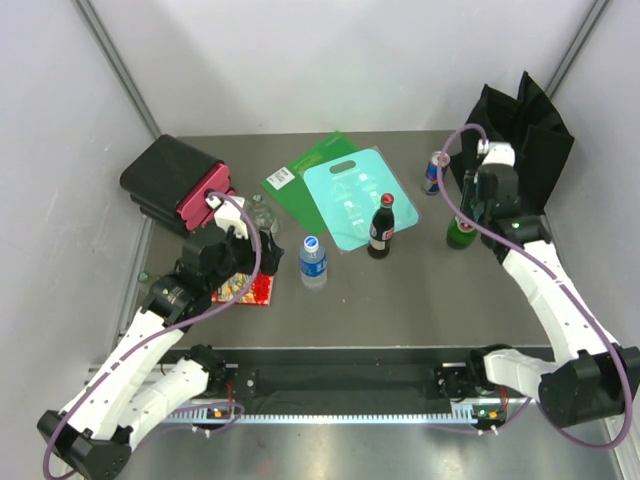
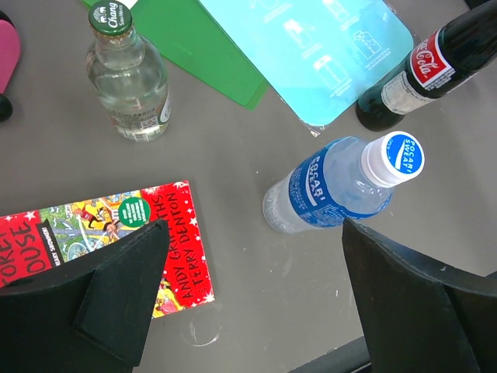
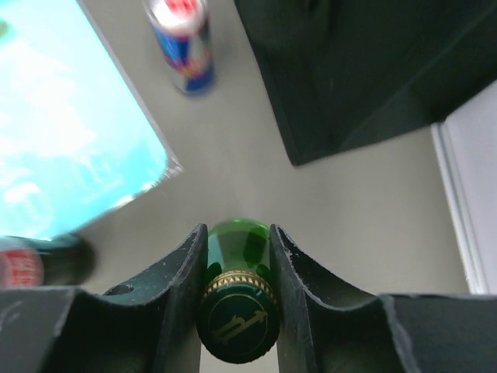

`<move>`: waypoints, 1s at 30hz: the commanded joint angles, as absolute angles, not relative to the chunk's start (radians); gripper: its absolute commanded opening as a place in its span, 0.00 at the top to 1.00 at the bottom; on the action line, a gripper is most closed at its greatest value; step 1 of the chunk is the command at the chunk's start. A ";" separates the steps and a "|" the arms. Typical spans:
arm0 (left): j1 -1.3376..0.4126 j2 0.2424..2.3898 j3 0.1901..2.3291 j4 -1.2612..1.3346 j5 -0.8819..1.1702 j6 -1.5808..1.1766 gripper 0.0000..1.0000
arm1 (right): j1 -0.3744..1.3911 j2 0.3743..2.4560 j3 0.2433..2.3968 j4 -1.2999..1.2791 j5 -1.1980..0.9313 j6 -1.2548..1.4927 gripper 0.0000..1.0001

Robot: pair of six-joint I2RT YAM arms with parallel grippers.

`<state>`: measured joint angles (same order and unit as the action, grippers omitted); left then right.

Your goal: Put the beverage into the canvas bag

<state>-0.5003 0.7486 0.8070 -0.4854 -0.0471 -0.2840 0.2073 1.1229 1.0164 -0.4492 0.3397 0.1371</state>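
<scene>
The beverage in hand is a green glass bottle [image 1: 460,234] with a dark green and gold cap [image 3: 237,326], lifted off the table at the right. My right gripper [image 3: 237,235] is shut on its neck just under the cap, one finger on each side [image 1: 477,214]. The canvas bag [image 1: 522,128] is a floppy black tote standing just behind and to the right of the bottle, and its dark side fills the upper right of the right wrist view [image 3: 349,70]. My left gripper [image 2: 256,260] hangs open over the table at the left [image 1: 228,248], holding nothing.
A Pocari Sweat bottle [image 2: 334,186] and a red book [image 2: 101,233] lie under the left gripper. A cola bottle [image 1: 381,228], a clear Chang bottle [image 2: 128,78] and a Red Bull can [image 3: 182,43] stand nearby. Cyan [image 1: 360,200] and green [image 1: 305,172] boards lie mid-table, with a black hard case [image 1: 175,180] far left.
</scene>
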 commanded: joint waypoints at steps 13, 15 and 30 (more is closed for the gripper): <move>-0.514 0.736 0.799 -0.442 -0.066 -0.264 0.03 | 0.213 1.333 1.817 -0.580 0.239 0.058 1.00; -0.514 0.736 0.801 -0.442 -0.067 -0.264 0.03 | 0.210 1.364 1.859 -0.552 0.279 0.025 1.00; -0.515 0.738 0.799 -0.442 -0.072 -0.259 0.03 | -0.024 1.663 2.269 -0.313 0.238 0.025 1.00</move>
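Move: The right hand holds the green bottle by its neck, already just clear of the table. The black canvas bag stands with its middle about 18 cm ahead of the hand and 13 cm to its right, some 9 cm lower. The energy drink can is about 15 cm ahead and 6 cm to the left, and the cola bottle roughly level and 19 cm left. From the left hand, the bag is about 28 cm ahead and 59 cm to the right. The right hand, keeping its pinch on the neck of the green bottle, lifts it fast and nearly straight up at first, about 25 cm in all, to bring the bottle up to the height of the canvas bag's rim. With most of the height won, it swings forward some 13 cm and then also to the right, towards the bag's mouth, while the wrist tips the fingers up by a bit over 20 degrees to nearly level. ##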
